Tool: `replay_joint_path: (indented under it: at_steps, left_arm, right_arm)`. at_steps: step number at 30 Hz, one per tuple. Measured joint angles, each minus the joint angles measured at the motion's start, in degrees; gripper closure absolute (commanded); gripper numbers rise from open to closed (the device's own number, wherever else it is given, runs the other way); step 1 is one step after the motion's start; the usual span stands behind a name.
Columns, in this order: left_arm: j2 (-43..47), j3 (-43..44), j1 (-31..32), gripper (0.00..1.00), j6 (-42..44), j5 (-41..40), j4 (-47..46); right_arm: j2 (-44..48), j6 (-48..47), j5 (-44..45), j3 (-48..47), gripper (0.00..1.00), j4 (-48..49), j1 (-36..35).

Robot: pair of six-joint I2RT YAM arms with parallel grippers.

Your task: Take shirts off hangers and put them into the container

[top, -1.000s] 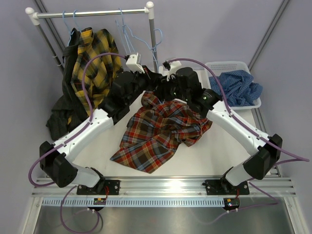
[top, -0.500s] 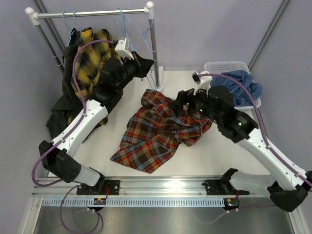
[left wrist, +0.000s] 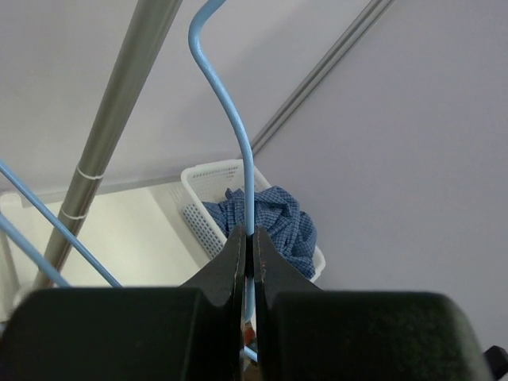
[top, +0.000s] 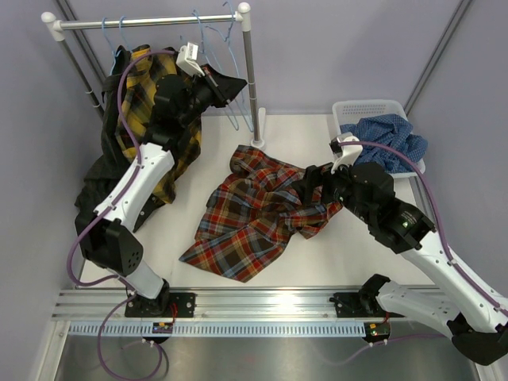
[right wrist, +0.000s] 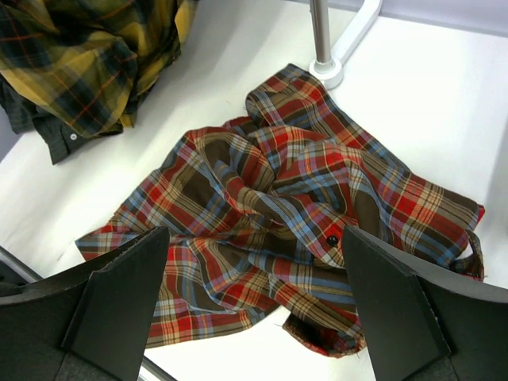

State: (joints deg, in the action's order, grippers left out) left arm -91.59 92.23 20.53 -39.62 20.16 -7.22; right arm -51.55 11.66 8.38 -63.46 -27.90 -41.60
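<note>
My left gripper [top: 226,85] is raised by the rail, shut on an empty light-blue hanger [top: 236,117]. In the left wrist view the hanger wire [left wrist: 236,131] runs up from between the closed jaws [left wrist: 248,242]. The red-orange-navy plaid shirt [top: 254,214] lies crumpled in the middle of the table. Above its right part hovers my right gripper [top: 307,187]; in the right wrist view it [right wrist: 254,309] stands open and empty over the shirt [right wrist: 294,206]. The yellow-black plaid shirt [top: 155,119] and the black shirt [top: 99,182] hang at the left. The blue check shirt [top: 389,143] lies in the container [top: 369,106].
The white-and-metal rail [top: 151,22] spans the back, its post [top: 252,87] standing on a white foot [right wrist: 329,73] just behind the red plaid shirt. More blue hangers [top: 205,36] hang on the rail. Grey walls close in on both sides.
My right gripper opened, let go of the light-blue hanger and drew back to the right. My left arm lifted the bare hanger up toward the rail.
</note>
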Motion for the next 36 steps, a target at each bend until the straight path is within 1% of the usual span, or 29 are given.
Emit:
replay_joint_path:
  at_steps: [4, 8, 12, 19, 24, 25, 26, 27, 28, 30, 31, 34, 35, 36]
  left_arm:
    - [-0.02, 0.26, -0.11, 1.0, -1.49, 1.49, -0.2]
    - [-0.15, 2.6, -0.46, 1.0, -2.54, 1.97, 0.72]
    - [-0.59, 4.46, -2.16, 1.0, -5.44, 2.43, 0.63]
    - [-5.99, 5.92, -5.46, 1.0, -10.27, 4.15, 0.31]
    - [-8.79, 5.97, -6.03, 1.0, -13.07, 6.27, 1.7]
    - [-8.9, 5.84, -6.03, 0.98, -13.44, 6.6, 1.7]
    - [-8.9, 5.7, -6.03, 0.94, -13.75, 6.86, 1.73]
    - [-8.9, 5.66, -6.03, 0.86, -13.99, 7.15, 1.62]
    - [-8.87, 5.66, -6.03, 0.69, -14.23, 7.37, 1.53]
    - [-8.76, 5.6, -6.01, 0.57, -14.53, 7.72, 1.57]
    - [-8.55, 5.31, -6.03, 0.44, -14.43, 7.76, 1.62]
    - [-7.02, 4.24, -6.03, 0.28, -13.68, 7.72, 2.21]
    - [-6.23, 3.87, -6.03, 0.17, -13.44, 7.65, 2.67]
    - [-5.11, 3.48, -6.03, 0.13, -12.96, 7.61, 3.43]
  right_arm:
    - [0.24, 0.0, 0.63, 0.72, 0.01, -0.72, 0.0]
    - [0.35, 0.0, 0.85, 0.92, 0.01, -0.76, 0.0]
    - [0.42, 0.0, 1.01, 0.94, 0.01, -0.76, 0.0]
    - [1.53, 0.07, 1.2, 2.12, 0.01, -0.96, 0.0]
    - [2.01, 0.26, 1.25, 2.91, 0.01, -1.25, 0.0]
    - [2.08, 0.35, 1.27, 3.1, 0.01, -1.27, 0.0]
    - [2.16, 0.39, 1.27, 3.34, 0.0, -1.29, 0.0]
    - [2.27, 0.44, 1.27, 3.63, 0.01, -1.33, 0.0]
    - [2.34, 0.5, 1.29, 3.85, 0.01, -1.44, 0.0]
    - [2.38, 0.57, 1.29, 4.2, 0.01, -1.64, 0.0]
    - [2.38, 0.57, 1.36, 4.28, 0.01, -1.75, 0.0]
    - [2.36, 0.61, 1.51, 4.33, 0.01, -1.88, 0.0]
    - [2.34, 0.63, 1.51, 4.33, 0.01, -1.88, 0.0]
    - [2.29, 0.63, 1.51, 4.33, 0.01, -1.88, 0.0]
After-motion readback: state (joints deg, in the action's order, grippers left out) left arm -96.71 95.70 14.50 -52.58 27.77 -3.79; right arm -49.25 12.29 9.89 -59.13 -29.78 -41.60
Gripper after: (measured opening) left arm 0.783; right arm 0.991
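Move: The rail spot for the blue hanger pinched in the left fingers lies about 8 cm ahead, 3 cm left and 9 cm above that hand; the other empty hanger's hook sits 7 cm left of the spot, and the top of the rack's right post some 4 cm right of it. The red plaid shirt's middle is roughly 5 cm ahead, 16 cm left and 30 cm below the right hand; the container is about 27 cm ahead, 19 cm right, as low. Still pinching the bare hanger below its hook, the left hand lifts it about 3 cm, then carries it forward some 5 cm and down 6 cm, tipping about 15 degrees downward so the hook goes over the rail, and opens its fingers wide to let go as it starts easing back. Meanwhile the right hand, fingers wide open and empty, sinks about 3 cm towards the red plaid shirt without touching it. ##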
